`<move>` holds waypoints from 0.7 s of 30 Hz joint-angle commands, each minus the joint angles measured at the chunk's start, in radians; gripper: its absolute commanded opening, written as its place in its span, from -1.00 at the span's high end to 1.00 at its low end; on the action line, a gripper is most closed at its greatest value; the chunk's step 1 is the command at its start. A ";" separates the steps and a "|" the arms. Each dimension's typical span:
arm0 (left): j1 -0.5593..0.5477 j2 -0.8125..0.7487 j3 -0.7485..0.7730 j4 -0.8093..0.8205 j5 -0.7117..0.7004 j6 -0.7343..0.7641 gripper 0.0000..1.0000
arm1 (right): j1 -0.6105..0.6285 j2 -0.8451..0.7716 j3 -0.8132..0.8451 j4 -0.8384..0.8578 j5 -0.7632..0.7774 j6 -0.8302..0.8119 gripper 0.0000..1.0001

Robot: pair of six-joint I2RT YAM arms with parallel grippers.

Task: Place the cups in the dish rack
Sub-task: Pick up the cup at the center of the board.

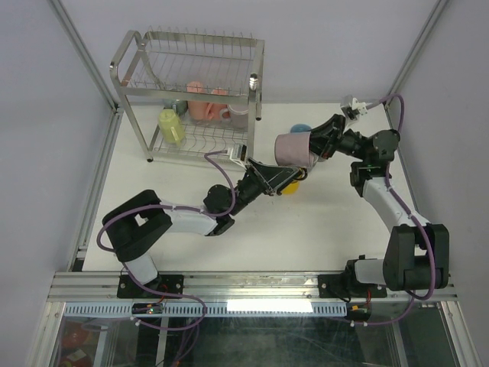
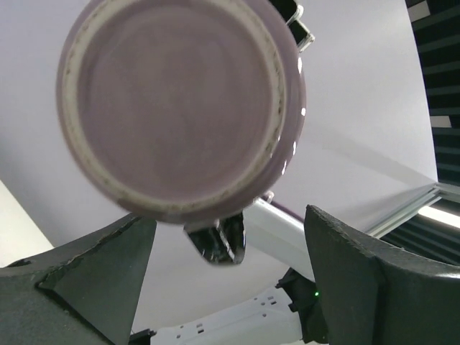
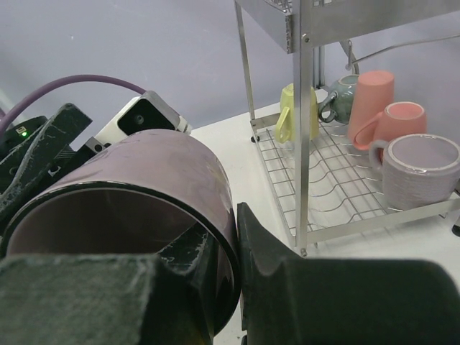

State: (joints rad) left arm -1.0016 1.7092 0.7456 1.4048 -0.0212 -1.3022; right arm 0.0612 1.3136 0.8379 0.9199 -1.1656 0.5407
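A mauve cup (image 1: 293, 149) hangs on its side above the table, and my right gripper (image 1: 313, 153) is shut on its rim. In the right wrist view one finger sits inside the mauve cup (image 3: 144, 187) and the other presses its outer wall, with the right gripper (image 3: 233, 237) pinching the wall. My left gripper (image 1: 286, 177) is open just below and left of the cup. The left wrist view shows the cup's round base (image 2: 180, 108) beyond the left gripper (image 2: 230, 219), apart from both fingers. The dish rack (image 1: 257, 57) stands at the back left.
The rack's lower shelf (image 3: 323, 194) holds a yellow cup (image 3: 298, 111), a grey-green cup (image 3: 343, 97), two salmon cups (image 3: 374, 93) and a lilac cup (image 3: 420, 169). On the table a yellow cup (image 1: 290, 187) lies under the left gripper and a blue cup (image 1: 299, 128) behind the held cup.
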 commanded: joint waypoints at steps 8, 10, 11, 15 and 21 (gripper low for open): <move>-0.017 0.033 0.092 0.122 -0.043 -0.050 -0.34 | 0.015 -0.051 -0.028 0.210 0.038 0.061 1.00; -0.018 0.035 0.097 0.120 -0.041 -0.049 -0.31 | 0.017 -0.051 -0.032 0.213 0.039 0.061 1.00; -0.018 0.036 0.099 0.121 -0.041 -0.049 -0.29 | 0.017 -0.051 -0.033 0.215 0.037 0.061 1.00; -0.020 0.045 0.106 0.124 -0.038 -0.046 -0.24 | 0.020 -0.054 -0.036 0.218 0.034 0.061 1.00; -0.020 0.056 0.115 0.132 -0.031 -0.053 -0.10 | 0.020 -0.056 -0.039 0.220 0.029 0.058 1.00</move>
State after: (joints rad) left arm -1.0096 1.7664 0.8154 1.4044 -0.0345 -1.3289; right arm 0.0719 1.3083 0.7902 1.0576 -1.1587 0.5777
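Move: The mauve cup hangs in the air in the right gripper, its base facing the left hand. Its middle is roughly 6 cm ahead of the left fingers, 3 cm to their right and 2 cm above them. From the right finger pads it lies some 5 cm left, 3 cm back and about level. Around 20 cm below the left hand stand the yellow mug, 2 cm ahead and 3 cm right, and the blue mug, about 15 cm ahead and 6 cm right. The left fingers close from nearly wide open to a little over half, coming in from either side on the base end of the mauve cup, as the left hand creeps about 1.5 cm to the right and slightly forward. Whether they touch the cup can't be told for sure. The right hand keeps its pinch on the rim and eases the cup about 1 cm back towards them. ##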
